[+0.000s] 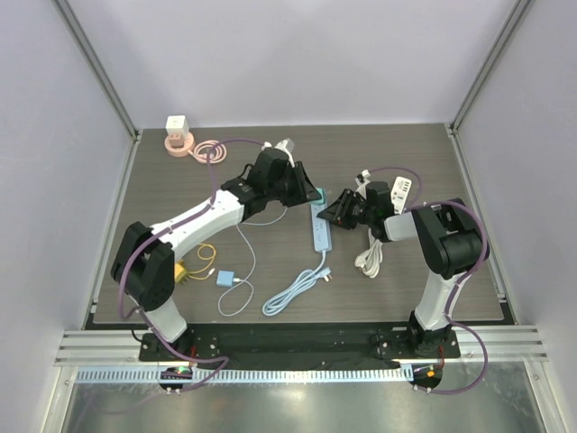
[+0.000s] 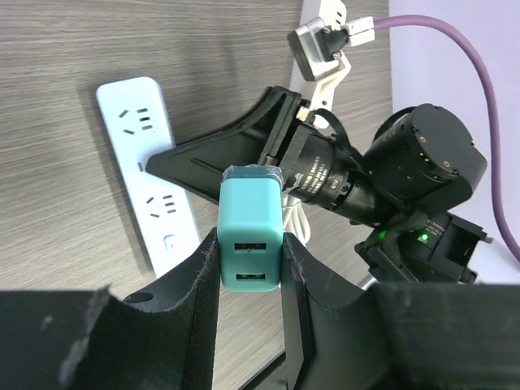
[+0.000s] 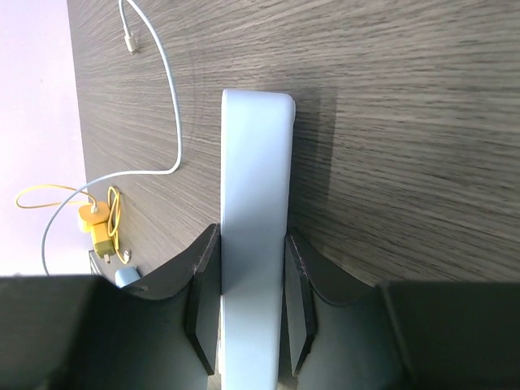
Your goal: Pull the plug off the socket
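Note:
My left gripper (image 2: 250,253) is shut on the plug (image 2: 250,219), a teal block with two USB ports facing the camera. It hangs above the wood, beside and apart from the white socket strip (image 2: 142,154), whose holes show bare. From the other side, my right gripper (image 3: 250,268) is shut on the strip (image 3: 256,162), its fingers pressed against the top and underside. In the top view the left gripper (image 1: 305,188) and plug (image 1: 317,194) are just above the strip's (image 1: 321,233) far end, with the right gripper (image 1: 338,212) clamped on that end.
The strip's white cord (image 1: 293,293) coils toward the near edge. A yellow charger with cable (image 1: 185,269) and a small blue adapter (image 1: 225,278) lie front left. A white cable bundle (image 1: 370,257) lies under the right arm. A pink ring with a white cube (image 1: 178,135) sits back left.

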Controlling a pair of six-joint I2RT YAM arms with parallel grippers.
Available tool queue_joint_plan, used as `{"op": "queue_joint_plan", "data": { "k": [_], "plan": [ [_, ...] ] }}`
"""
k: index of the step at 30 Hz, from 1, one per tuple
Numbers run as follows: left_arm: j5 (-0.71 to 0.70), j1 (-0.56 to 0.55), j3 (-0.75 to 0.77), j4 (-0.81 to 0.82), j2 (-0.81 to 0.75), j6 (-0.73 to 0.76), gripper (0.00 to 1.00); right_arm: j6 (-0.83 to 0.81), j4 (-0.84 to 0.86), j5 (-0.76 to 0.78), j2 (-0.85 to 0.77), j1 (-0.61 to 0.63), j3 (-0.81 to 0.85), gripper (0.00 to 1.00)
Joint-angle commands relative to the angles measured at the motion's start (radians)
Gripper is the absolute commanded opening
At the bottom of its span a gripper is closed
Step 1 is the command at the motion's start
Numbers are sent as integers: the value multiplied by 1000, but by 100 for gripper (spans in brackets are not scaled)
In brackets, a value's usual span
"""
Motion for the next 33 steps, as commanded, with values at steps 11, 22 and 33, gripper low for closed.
{"op": "queue_joint_plan", "data": {
  "k": [11,22,33],
  "plan": [
    [-261,29,-93,-476,-336,177,0,-89,-79,127,-10,-39,-35,1],
    [-615,96,-202,-1021,-534,58,0,-78,-64,88,13,-39,-28,1],
    [-556,109,-409,-928,-487,-121,0,-87,-69,82,13,-39,-28,1]
  ]
}}
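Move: The left hand, already holding the green plug clear of the blue strip, has the blue adapter on the table about 14 cm back, 23 cm to its left and 17 cm below. The yellow adapters lie some 12 cm back, 34 cm left; the strip's middle is level with it ahead, 3 cm right, both about 17 cm down. From the right hand, gripping the strip, the blue adapter is 17 cm back and 23 cm left. The left hand swings the gripped plug about 28 cm left, back and finally down beside the blue adapter, fingers turning downward. ##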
